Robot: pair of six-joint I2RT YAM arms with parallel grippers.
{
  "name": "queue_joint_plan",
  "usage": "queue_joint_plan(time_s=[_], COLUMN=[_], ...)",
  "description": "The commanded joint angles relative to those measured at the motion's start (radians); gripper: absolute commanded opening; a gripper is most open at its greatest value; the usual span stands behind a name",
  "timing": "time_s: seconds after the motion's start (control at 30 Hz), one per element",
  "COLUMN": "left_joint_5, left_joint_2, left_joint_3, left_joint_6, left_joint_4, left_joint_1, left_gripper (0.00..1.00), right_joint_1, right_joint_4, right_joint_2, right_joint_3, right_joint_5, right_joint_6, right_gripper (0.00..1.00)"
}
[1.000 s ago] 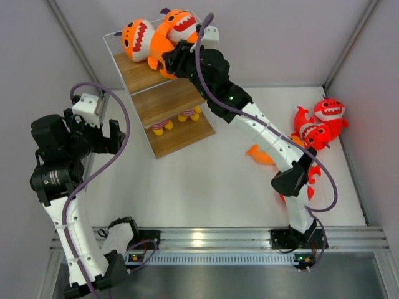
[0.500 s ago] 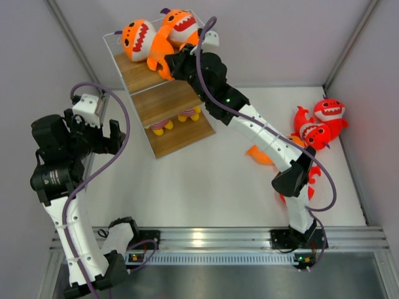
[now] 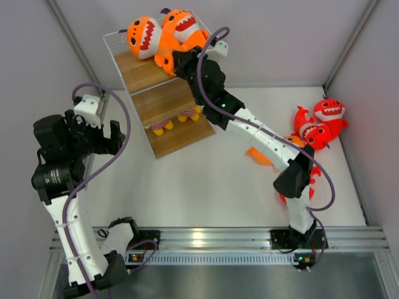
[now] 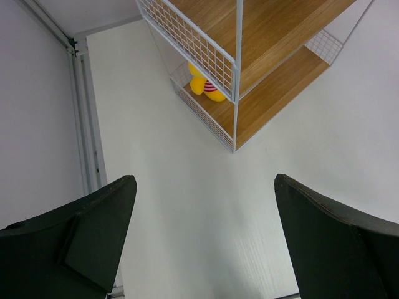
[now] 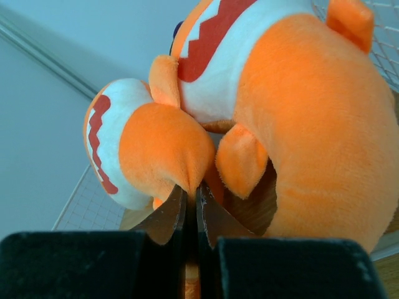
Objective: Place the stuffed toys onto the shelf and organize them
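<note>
Two orange stuffed toys lie on the shelf's top board [image 3: 140, 73]: one at the left [image 3: 144, 36], one at the right [image 3: 181, 28]. My right gripper [image 3: 176, 61] reaches up to them. In the right wrist view it [image 5: 191, 188] is shut, pinching a fold of plush on the smaller-looking orange toy [image 5: 156, 146], beside the bigger one [image 5: 312, 112]. Two red toys [image 3: 328, 111] [image 3: 313, 134] lie on the table at the far right. An orange one [image 3: 259, 154] and a red one [image 3: 313, 179] are partly hidden under the right arm. My left gripper [image 4: 206, 205] hangs open over bare table.
Two small yellow-footed striped figures [image 3: 163, 126] [image 3: 188, 114] stand on the shelf's lower board; one [image 4: 206, 87] shows in the left wrist view behind the white wire side [image 4: 206, 53]. Enclosure walls close in left, right and back. A metal rail [image 3: 206, 238] runs along the near edge.
The right gripper has shut and drawn back slightly to the right. The left orange toy has shifted right and turned, now pressed against the other one. The left arm has not moved.
</note>
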Motion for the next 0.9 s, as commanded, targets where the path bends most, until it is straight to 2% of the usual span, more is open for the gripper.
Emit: queue_joint_plan(time_s=[0.0, 0.27, 0.47, 0.5, 0.53, 0.6, 0.63, 0.73, 0.87], left_joint_5=[-0.017, -0.023, -0.020, -0.026, -0.029, -0.032, -0.034, -0.032, -0.028], left_joint_2=[-0.005, -0.001, -0.001, -0.001, -0.001, -0.001, -0.001, -0.001, 0.001], left_joint_3=[-0.010, -0.019, -0.019, -0.016, -0.016, -0.016, -0.016, -0.014, -0.011], left_joint_6=[0.019, 0.027, 0.025, 0.025, 0.025, 0.025, 0.027, 0.025, 0.021], left_joint_4=[0.027, 0.027, 0.027, 0.027, 0.027, 0.027, 0.027, 0.027, 0.027], left_joint_1=[-0.007, -0.008, -0.010, -0.011, -0.010, -0.011, -0.010, -0.010, -0.011], left_gripper=[0.98, 0.98, 0.98, 0.98, 0.98, 0.98, 0.98, 0.98, 0.98], right_joint_1=[0.032, 0.088, 0.096, 0.096, 0.096, 0.096, 0.096, 0.098, 0.104], right_joint_4=[0.122, 0.243, 0.252, 0.251, 0.246, 0.245, 0.249, 0.283, 0.294], right_joint_2=[-0.036, -0.059, -0.042, -0.039, -0.036, -0.048, -0.054, -0.087, -0.129], right_joint_3=[0.022, -0.033, -0.041, -0.041, -0.041, -0.050, -0.067, -0.100, -0.127], right_joint_5=[0.123, 0.263, 0.271, 0.266, 0.265, 0.251, 0.246, 0.222, 0.194], right_joint_6=[0.014, -0.069, -0.078, -0.079, -0.078, -0.078, -0.079, -0.105, -0.139], right_gripper=[0.00, 0.00, 0.01, 0.07, 0.24, 0.36, 0.47, 0.56, 0.61])
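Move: The right hand has the left orange shark pinched near its tail end on the top shelf; the shark's middle lies some 6 cm ahead and 5 cm to the left, about level with the fingers. The second orange shark sits about 9 cm ahead and 4 cm right, slightly higher. The top board's middle is roughly 4 cm ahead, 4 cm left and 7 cm below. From the left hand, the pinched shark is about 25 cm ahead, 14 cm right and 10 cm up. Still pinching the orange plush near the tail, the right hand rises barely a centimetre, then eases back about 2 cm towards the shelf's front edge, turning clockwise some 10 degrees. It halts there and opens its fingers past halfway, letting go of the shark with one finger either side of its rear body. ##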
